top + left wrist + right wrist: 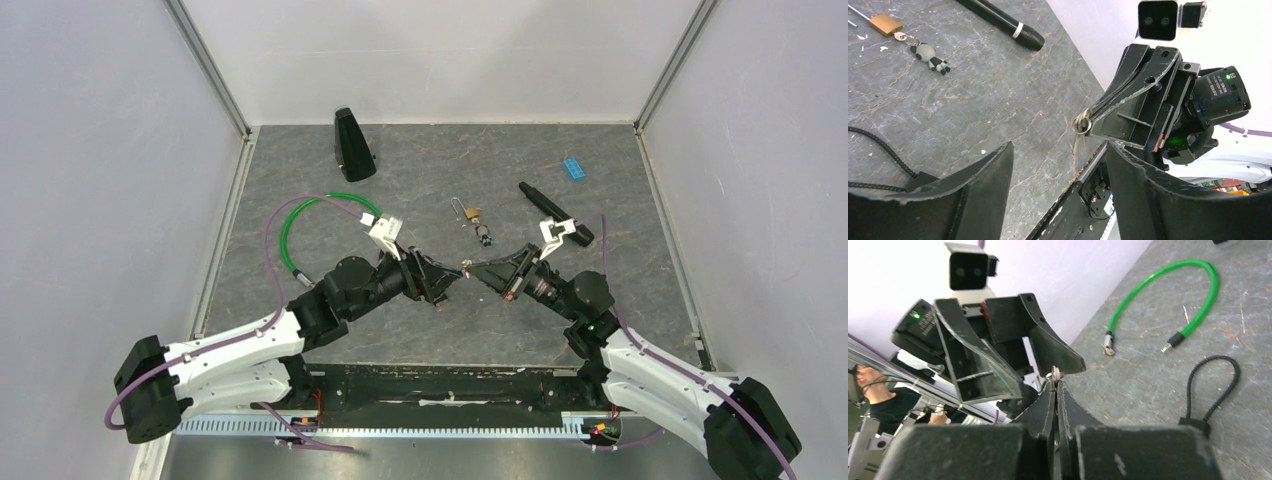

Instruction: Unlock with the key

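My right gripper (1055, 383) is shut on a small key ring (1054, 373) that pokes out past its tips, held above the table. In the left wrist view a thin key (1076, 143) hangs down from the ring. My left gripper (1059, 150) faces it tip to tip, open, its jaws wide apart and nothing between them; the key hangs just ahead of them. The brass padlock (470, 213) lies on the table beyond both grippers, with another key in it and a panda charm (930, 56) attached.
A green cable lock (320, 215) curves at the left beside a black cord loop (1213, 385). A black flashlight (555, 212) lies right of the padlock, a blue block (574, 168) at the far right, and a black wedge (352, 145) stands at the back.
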{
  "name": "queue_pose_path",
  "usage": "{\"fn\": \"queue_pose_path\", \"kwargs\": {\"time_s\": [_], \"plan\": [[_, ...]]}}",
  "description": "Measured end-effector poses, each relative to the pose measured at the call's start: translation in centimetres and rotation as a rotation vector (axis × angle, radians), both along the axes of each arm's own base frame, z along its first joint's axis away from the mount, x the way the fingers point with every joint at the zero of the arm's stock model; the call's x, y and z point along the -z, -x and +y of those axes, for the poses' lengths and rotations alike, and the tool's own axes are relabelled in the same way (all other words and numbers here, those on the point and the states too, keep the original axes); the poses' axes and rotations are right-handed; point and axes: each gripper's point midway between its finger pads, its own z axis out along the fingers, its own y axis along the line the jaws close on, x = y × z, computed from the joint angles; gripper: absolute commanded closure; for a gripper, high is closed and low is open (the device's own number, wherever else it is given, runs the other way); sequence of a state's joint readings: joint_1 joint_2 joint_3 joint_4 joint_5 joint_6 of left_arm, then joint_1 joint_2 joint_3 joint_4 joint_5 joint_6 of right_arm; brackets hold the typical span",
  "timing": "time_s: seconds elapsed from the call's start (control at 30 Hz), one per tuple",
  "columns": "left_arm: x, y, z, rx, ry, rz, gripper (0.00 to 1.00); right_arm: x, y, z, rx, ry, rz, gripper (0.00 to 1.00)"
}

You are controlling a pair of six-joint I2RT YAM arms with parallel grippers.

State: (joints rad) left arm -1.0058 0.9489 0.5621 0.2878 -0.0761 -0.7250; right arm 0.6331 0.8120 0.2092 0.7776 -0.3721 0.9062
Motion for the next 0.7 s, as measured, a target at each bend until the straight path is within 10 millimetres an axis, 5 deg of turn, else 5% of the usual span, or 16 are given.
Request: {"fn": "queue_pose_path", "kwargs": {"time_s": [0.23,0.7], "plan": [[-0.8,0.1,-0.5,0.004,0.072,0.006,0.45,-2.1,0.2,-0.3,0.01,-0.091,-0.018,1.0],[-0.8,0.8,-2.4,0.058,0.121,0.033,0.6,-2.5,0.5,-0.4,0.015,-0.132,-0.017,1.0]]}}
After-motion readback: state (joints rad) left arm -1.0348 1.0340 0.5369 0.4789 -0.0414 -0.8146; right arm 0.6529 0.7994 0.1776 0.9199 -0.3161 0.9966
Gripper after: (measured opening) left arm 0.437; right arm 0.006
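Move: The key with its ring is pinched in the shut right fingertips, roughly 1 cm ahead and 2 cm left of that hand's point. From the left hand it lies about 4 cm right and 2 cm ahead, level. Some 22 cm below the left hand, the black cable lock lies 6 cm ahead and 5 cm left, the little figurine 18 cm ahead and 7 cm right, the brass padlock 24 cm ahead and 5 cm right. Left hand eases about 2.5 cm right towards the key, narrowing its fingers, as the right hand lifts it. ##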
